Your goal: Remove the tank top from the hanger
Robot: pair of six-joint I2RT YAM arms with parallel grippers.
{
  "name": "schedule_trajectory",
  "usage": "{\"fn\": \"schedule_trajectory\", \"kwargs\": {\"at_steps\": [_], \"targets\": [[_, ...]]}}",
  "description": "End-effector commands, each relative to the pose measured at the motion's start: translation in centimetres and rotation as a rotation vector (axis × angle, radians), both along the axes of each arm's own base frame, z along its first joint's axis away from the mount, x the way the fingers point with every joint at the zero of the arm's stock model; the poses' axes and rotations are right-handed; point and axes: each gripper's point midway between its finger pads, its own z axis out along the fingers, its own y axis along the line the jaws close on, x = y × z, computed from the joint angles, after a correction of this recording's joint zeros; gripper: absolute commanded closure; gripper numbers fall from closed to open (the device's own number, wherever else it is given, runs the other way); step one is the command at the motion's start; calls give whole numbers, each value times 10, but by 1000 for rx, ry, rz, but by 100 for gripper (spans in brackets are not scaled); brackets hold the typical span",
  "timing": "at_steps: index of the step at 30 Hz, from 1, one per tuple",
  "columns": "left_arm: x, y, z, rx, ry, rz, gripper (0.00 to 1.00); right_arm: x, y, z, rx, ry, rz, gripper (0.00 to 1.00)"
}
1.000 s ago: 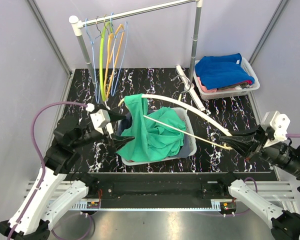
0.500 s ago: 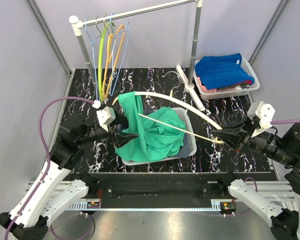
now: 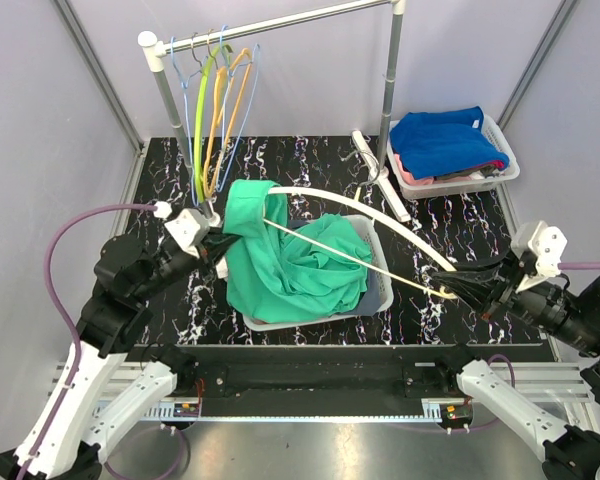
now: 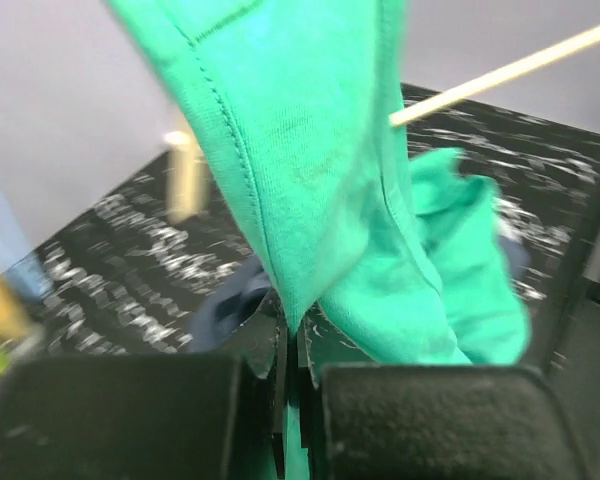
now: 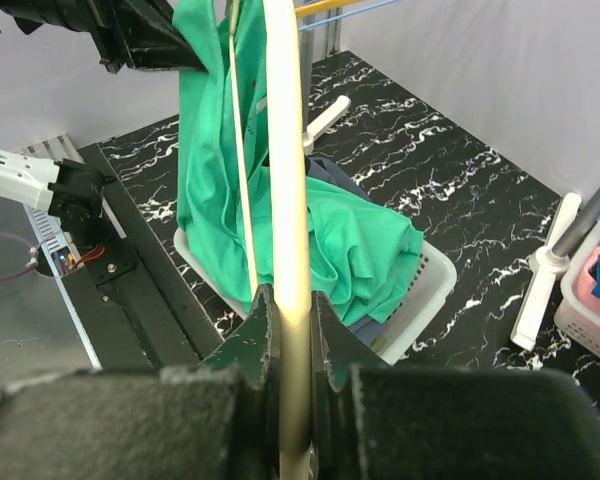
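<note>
A green tank top (image 3: 280,260) hangs over the left end of a cream hanger (image 3: 370,215) and trails into a white basket (image 3: 382,292). My left gripper (image 3: 217,250) sits at the garment's left edge, shut on a fold of the tank top (image 4: 310,150) that runs down between its jaws (image 4: 290,330). The hanger's thin bar (image 4: 500,70) crosses in front of the fabric. At the right, my right gripper (image 3: 458,290) is shut on the hanger's end. In the right wrist view the hanger (image 5: 285,200) rises from the gripper (image 5: 285,310) towards the tank top (image 5: 210,180).
A clothes rail (image 3: 280,25) at the back carries several coloured hangers (image 3: 215,110). A white bin (image 3: 500,175) of blue clothes stands at the back right, beside the rail's upright post (image 3: 392,90). The basket (image 5: 425,290) holds more folded cloth under the tank top.
My left gripper has gone from open to shut on the tank top's edge and drawn it leftward. The right gripper has shifted a little while keeping hold of the hanger.
</note>
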Motion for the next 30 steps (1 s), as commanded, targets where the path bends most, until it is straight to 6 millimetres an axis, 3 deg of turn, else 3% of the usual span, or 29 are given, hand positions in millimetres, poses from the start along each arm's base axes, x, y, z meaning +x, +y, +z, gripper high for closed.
{"fn": "schedule_trajectory", "kwargs": {"at_steps": [1,2,5,7,11,12,14,15,19,23,24,26,29,30], "targets": [[28,38,29,-75,-63,274,100,-7,-11,9,46,-26,-48,100],[32,43,31,-90,-55,308,100,-7,-12,1,34,-2,-54,100],[41,51,34,-124,-27,375,68,-9,-27,-3,32,2,-123,100],[41,46,36,-120,-27,351,62,-10,-41,-1,42,-12,-194,100],[28,12,51,-129,-14,146,63,6,-81,18,111,-67,-446,100],[16,-1,63,-135,-28,41,63,17,-91,20,109,-66,-527,100],[9,-24,67,-141,10,-73,67,30,-96,30,119,-79,-587,100],[0,-32,80,-158,7,-135,68,45,-94,30,100,-62,-623,100],[-1,-55,104,-164,10,-229,76,83,-83,40,79,-68,-669,100],[9,-74,126,-156,-21,-262,79,125,-50,43,27,-84,-615,100],[14,-74,127,-150,-31,-243,71,133,-43,45,18,-88,-600,100],[20,-74,118,-124,-38,-225,47,155,-24,48,-19,-84,-560,100],[23,-67,99,-67,-44,-188,33,184,-11,49,-57,-95,-564,100],[26,-63,93,-42,-58,-168,12,191,-8,49,-69,-103,-568,100]]}}
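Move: The left gripper has the green tank top pinched beside the hanger's left end, which sits about 4 cm ahead, 4 cm right and slightly above. The laundry basket lies some 15 cm to its right, 7 cm ahead and 28 cm below. From the right gripper, clamped on the hanger's right end, the tank top's bunched shoulder is about 12 cm ahead and 32 cm left, a little lower; the rack's right foot is some 35 cm ahead, 5 cm left, 42 cm down. Draw the pinched green cloth forward-left some 5 cm with the left gripper, then open the fingers and swing right over the basket while rising about 10 cm. Keep the right gripper shut on the hanger: pull it about 8 cm right, away from the tank top, then sweep it forward some 16 cm with slight leftward return towards the rack's right foot, turning about 35 degrees clockwise. ##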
